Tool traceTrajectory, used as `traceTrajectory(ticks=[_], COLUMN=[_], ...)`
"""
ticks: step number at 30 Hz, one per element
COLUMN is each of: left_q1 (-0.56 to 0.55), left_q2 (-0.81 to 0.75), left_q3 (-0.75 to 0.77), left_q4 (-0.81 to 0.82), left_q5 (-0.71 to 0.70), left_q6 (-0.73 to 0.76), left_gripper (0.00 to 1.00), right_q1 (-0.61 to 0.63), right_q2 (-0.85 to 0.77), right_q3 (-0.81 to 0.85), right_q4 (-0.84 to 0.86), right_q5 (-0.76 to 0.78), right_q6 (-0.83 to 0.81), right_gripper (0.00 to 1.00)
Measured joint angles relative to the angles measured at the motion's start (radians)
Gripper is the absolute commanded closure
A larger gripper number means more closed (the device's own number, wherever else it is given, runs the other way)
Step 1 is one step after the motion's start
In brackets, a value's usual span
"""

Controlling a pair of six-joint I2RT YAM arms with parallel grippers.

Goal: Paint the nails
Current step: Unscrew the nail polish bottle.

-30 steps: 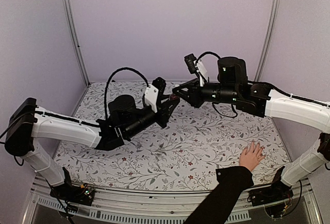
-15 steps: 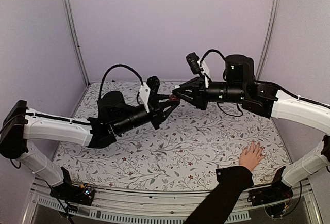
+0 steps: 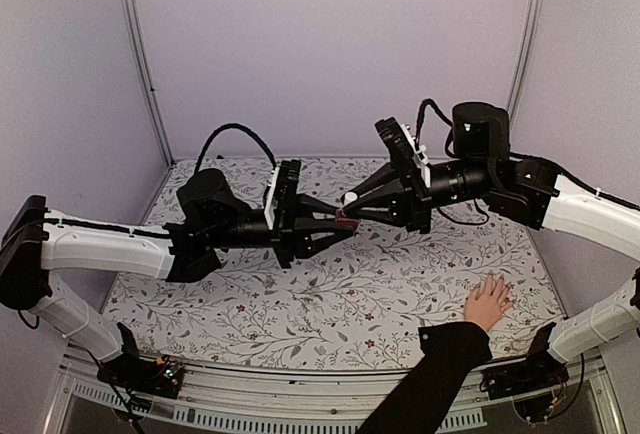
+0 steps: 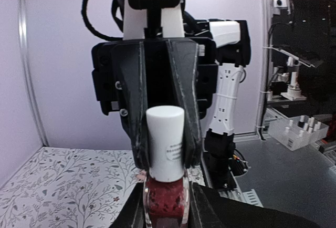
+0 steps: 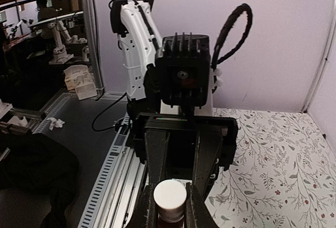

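A small dark-red bottle (image 3: 346, 219) with a white cap (image 3: 352, 198) hangs in mid-air above the middle of the table, between both arms. My left gripper (image 3: 338, 220) is shut on the glass body (image 4: 167, 203). My right gripper (image 3: 357, 200) is shut on the white cap (image 5: 169, 198), and its fingers (image 4: 138, 112) clamp the cap (image 4: 165, 144) from both sides. A light-skinned hand (image 3: 488, 302) with a black sleeve (image 3: 432, 372) lies flat at the near right of the table, fingers spread. Its nails are too small to make out.
The table carries a floral-patterned cloth (image 3: 330, 299). Purple walls and metal frame posts (image 3: 140, 54) close in the back and sides. A slotted rail (image 3: 300, 416) runs along the near edge by the arm bases.
Both arms have drawn a little apart and their wrists have turned. The bottle, held throughout, has risen a little and shifted toward the near edge. The hand has stayed put.
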Motion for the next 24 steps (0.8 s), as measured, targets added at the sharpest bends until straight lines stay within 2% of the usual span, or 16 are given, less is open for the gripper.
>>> traceTrajectory(ticks=[9,12,15,17,21,24], left_q1=[-0.006,-0.008,-0.010,-0.010,-0.010,-0.010], left_q2=[0.027,0.034,0.040,0.040,0.040,0.038], left_q3=[0.002,0.002,0.002,0.002,0.002,-0.005], left_q4=[0.055,0.065,0.074,0.076,0.083,0.105], left_q5=[0.272,0.311,0.330,0.332,0.320,0.296], left_q6=[-0.080,-0.100,-0.113,-0.119,-0.116,-0.102], left_gripper=[1.00,1.00,1.00,1.00,1.00,1.00], right_q1=[0.015,0.019,0.021,0.021,0.021,0.016], right_q2=[0.021,0.032,0.037,0.037,0.032,0.011], right_q3=[0.000,0.002,0.004,0.004,0.004,0.001], right_q4=[-0.024,-0.031,-0.037,-0.037,-0.038,-0.026], right_q5=[-0.231,-0.274,-0.293,-0.293,-0.267,-0.203], right_q6=[-0.095,-0.113,-0.120,-0.120,-0.101,-0.074], right_gripper=[1.00,1.00,0.95,0.87,0.50,0.37])
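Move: The nail polish bottle is already in the left fingers, its white cap standing straight above, about 3 cm over that hand point. The right fingers already close on that cap, with the bottle's body directly below them by roughly 3 cm, level otherwise. The person's hand rests on the table some 33 cm to the right of the right gripper, about 2 cm farther out and 33 cm lower. Twist the cap against the bottle: draw both grippers back together about 5 cm, turning the left one, which keeps its grip on the body, some 20 degrees clockwise and the right one on the cap nearly as far counter-clockwise. Then open the right fingers to let go of the cap, starting that hand forward again by about a centimetre as they spread. ##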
